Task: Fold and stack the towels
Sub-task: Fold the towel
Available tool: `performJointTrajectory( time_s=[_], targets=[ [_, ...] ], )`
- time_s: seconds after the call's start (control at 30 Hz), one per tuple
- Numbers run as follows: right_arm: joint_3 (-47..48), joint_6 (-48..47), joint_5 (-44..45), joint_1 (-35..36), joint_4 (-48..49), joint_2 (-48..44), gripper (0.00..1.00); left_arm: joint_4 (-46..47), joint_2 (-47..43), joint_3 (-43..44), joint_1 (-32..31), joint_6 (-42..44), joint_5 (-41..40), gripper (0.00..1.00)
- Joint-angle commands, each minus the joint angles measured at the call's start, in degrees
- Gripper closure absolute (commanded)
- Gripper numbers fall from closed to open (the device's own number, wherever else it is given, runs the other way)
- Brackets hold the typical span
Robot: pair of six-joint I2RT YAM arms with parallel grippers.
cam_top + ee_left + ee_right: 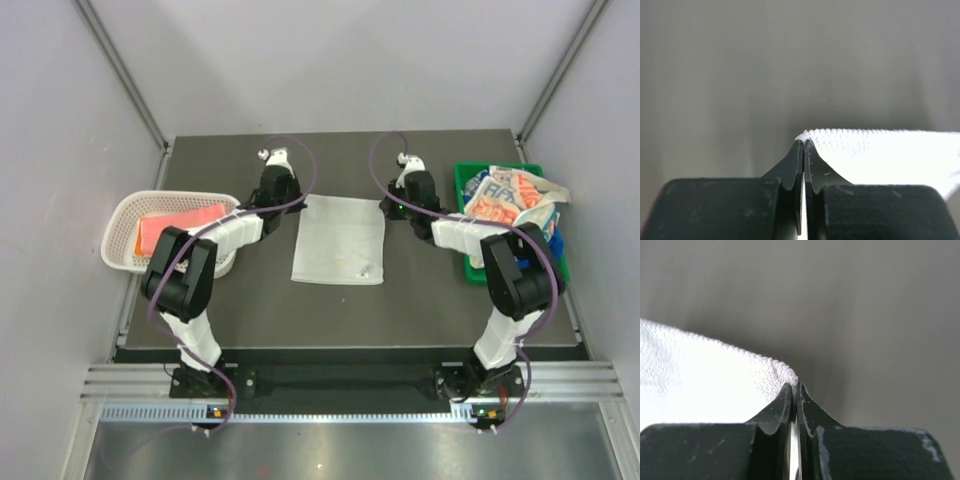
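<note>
A plain white towel (pixel 340 240) lies spread flat in the middle of the dark table. My left gripper (pixel 296 201) is at its far left corner, and my right gripper (pixel 387 205) is at its far right corner. In the left wrist view the left gripper (pixel 804 142) is shut, with the corner of the white towel (pixel 880 150) pinched at the tips. The right wrist view shows the right gripper (pixel 794 386) shut on the other corner of the towel (pixel 700 375). More towels show as an orange one (pixel 170 232) in the basket and a lettered one (pixel 505 192) in the bin.
A white mesh basket (pixel 122 215) stands at the table's left edge, beside my left forearm. A green bin (pixel 468 175) piled with crumpled cloths stands at the right edge, behind my right forearm. Grey walls close in the back and both sides.
</note>
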Motion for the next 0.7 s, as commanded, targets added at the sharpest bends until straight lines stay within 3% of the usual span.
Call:
performJointTrajectory(
  time_s=[0.0,0.43,0.67],
  targets=[
    [-4.8,2.2,-1.4,0.2,7.6,-4.8,1.00,7.3,-4.3,-5.2,0.3,-2.3,3.8,1.00],
    [-23.9,7.2,-1.0,3.3,12.6,-17.7,1.00,8.4,-18.2,-22.7,-0.5,-4.5,8.1,1.00],
    [-29.2,9.5,-0.2,5.8,12.8,-23.0,1.00,6.7,-23.2,-28.6,-0.7,-4.5,8.2,1.00]
  ],
)
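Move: The left hand holds the white towel's far left corner. The near left corner, its goal, lies about 25 cm back, 3 cm to the left and 8 cm below. The right hand holds the far right corner, with the near right corner about 24 cm straight back and 7 cm down. The white basket stands some 45 cm left and 7 cm back of the left hand, the green bin about 45 cm right and 5 cm back of the right. Both hands keep pinching the far corners and draw them back some 12 cm towards the near edge. ##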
